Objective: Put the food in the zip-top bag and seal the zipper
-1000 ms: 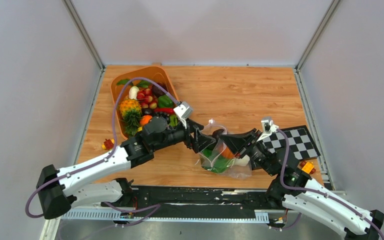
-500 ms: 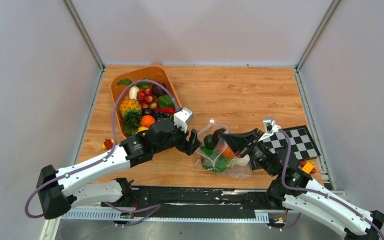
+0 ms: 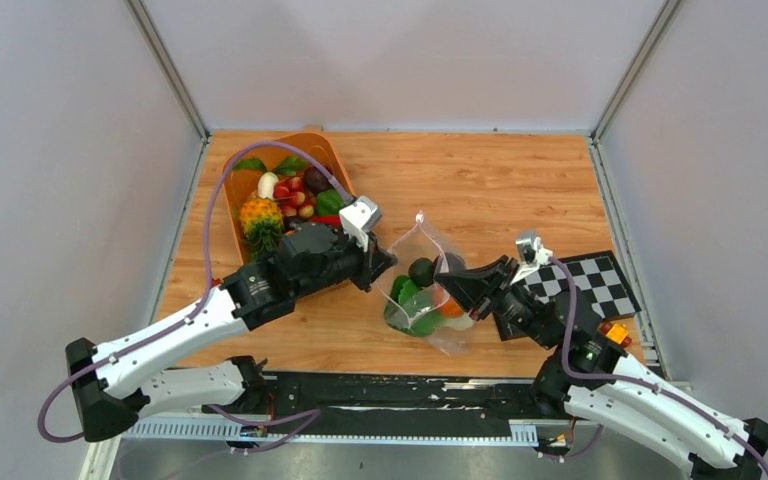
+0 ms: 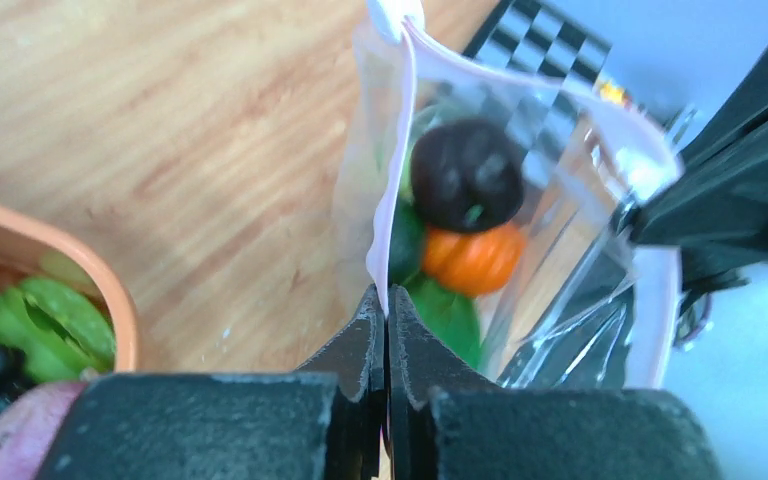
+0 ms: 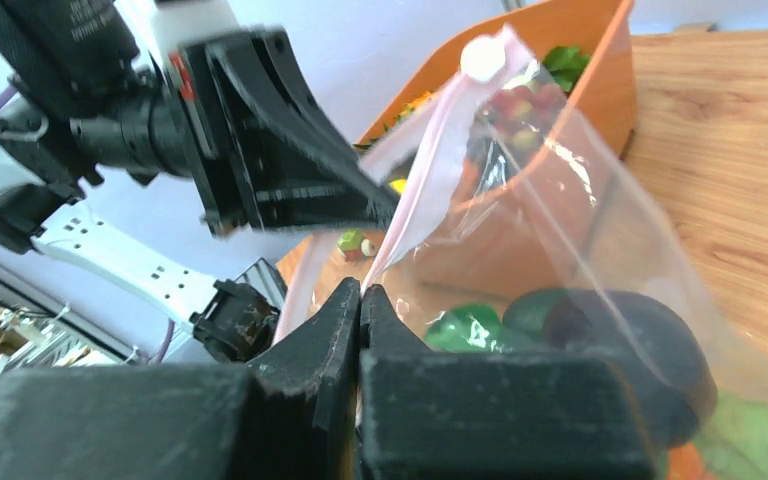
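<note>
The clear zip-top bag (image 3: 423, 243) hangs between my two grippers above the wooden table. Inside it lie pieces of food (image 3: 418, 298): a dark round fruit (image 4: 465, 175), an orange piece (image 4: 475, 257) and green leaves (image 4: 452, 318). My left gripper (image 4: 387, 300) is shut on the pinkish zipper (image 4: 392, 180) at the bag's left mouth edge. My right gripper (image 5: 360, 292) is shut on the opposite zipper strip (image 5: 430, 170). The mouth gapes between the two strips, which meet at a white slider (image 5: 481, 58). In the top view the left gripper (image 3: 384, 264) and right gripper (image 3: 444, 283) flank the bag.
An orange tub (image 3: 243, 154) full of toy fruits and vegetables stands at the back left, just behind the left arm. A black-and-white checkered board (image 3: 592, 284) lies at the right. A small red toy (image 3: 215, 290) sits near the left edge, and an orange piece (image 3: 615, 333) by the right arm.
The left gripper, open a second ago, has shut on the bag's left zipper edge. The bag has been drawn slightly leftward.
</note>
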Action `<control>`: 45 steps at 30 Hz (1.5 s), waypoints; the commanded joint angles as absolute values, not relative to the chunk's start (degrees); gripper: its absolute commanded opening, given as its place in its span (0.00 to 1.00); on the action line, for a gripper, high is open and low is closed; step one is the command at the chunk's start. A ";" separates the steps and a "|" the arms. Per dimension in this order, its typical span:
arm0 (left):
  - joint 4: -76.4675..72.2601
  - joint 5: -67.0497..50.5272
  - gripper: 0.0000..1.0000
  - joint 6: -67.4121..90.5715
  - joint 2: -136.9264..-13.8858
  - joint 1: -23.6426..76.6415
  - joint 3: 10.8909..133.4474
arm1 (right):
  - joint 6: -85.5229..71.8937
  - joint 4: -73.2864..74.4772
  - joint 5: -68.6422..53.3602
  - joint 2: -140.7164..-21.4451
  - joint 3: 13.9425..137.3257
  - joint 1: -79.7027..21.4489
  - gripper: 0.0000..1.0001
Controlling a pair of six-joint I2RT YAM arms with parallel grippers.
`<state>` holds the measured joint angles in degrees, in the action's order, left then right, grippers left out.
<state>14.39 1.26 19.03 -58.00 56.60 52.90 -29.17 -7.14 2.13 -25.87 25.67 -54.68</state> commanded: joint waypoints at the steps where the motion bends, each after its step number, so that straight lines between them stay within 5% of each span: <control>1: 10.60 2.18 0.00 16.72 -55.11 56.67 59.84 | -26.76 -9.60 -1.25 -21.92 26.60 -54.67 0.00; 5: 12.34 6.18 0.00 15.62 -57.56 56.69 60.87 | -27.47 -3.86 7.55 -17.73 27.74 -54.67 0.00; 18: 9.81 5.02 0.02 15.26 -61.46 56.64 64.27 | -27.53 -3.58 5.66 -22.43 32.83 -54.64 0.00; 22: 13.45 11.78 0.33 14.34 -61.79 56.60 62.52 | -29.80 -3.56 9.22 -25.04 31.41 -54.67 0.00; 25: 14.47 13.88 0.72 14.47 -60.87 55.56 59.69 | -30.61 -2.93 11.92 -26.19 30.65 -54.67 0.00; 29: 15.68 11.71 0.92 15.51 -58.40 52.67 57.64 | -31.19 -2.62 13.79 -26.74 30.13 -54.67 0.00; 32: 17.79 9.08 1.00 15.53 -57.36 50.24 58.68 | -31.75 -1.34 14.74 -27.64 31.04 -54.58 0.00; 45: 27.32 5.29 1.00 12.65 -54.92 42.07 62.66 | -29.23 3.95 15.35 -30.15 34.69 -54.58 0.00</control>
<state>25.17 6.83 15.00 -54.81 44.12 59.55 -30.89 1.93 13.50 -30.30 31.11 -54.65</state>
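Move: The orange bin's middle lies about 19 cm ahead of the left hand, 21 cm to its left and 18 cm below; from the right hand it is roughly 23 cm ahead, 29 cm left and 21 cm below. Both hands already pinch the open bag's rim. The bagged food sits about 8 cm right of the left hand, 2 cm back and 17 cm below; the zipper slider is some 9 cm ahead and 5 cm right, about level. Jogging the open bag by its rim, the left hand lifts about 6 cm, dips slightly and rises again, then opens wide, lets the rim go and moves left and forward towards the orange bin. The right hand keeps its pinch, rising about 3 cm and drawing right, then easing forward and sinking about 4 cm while turning clockwise. ##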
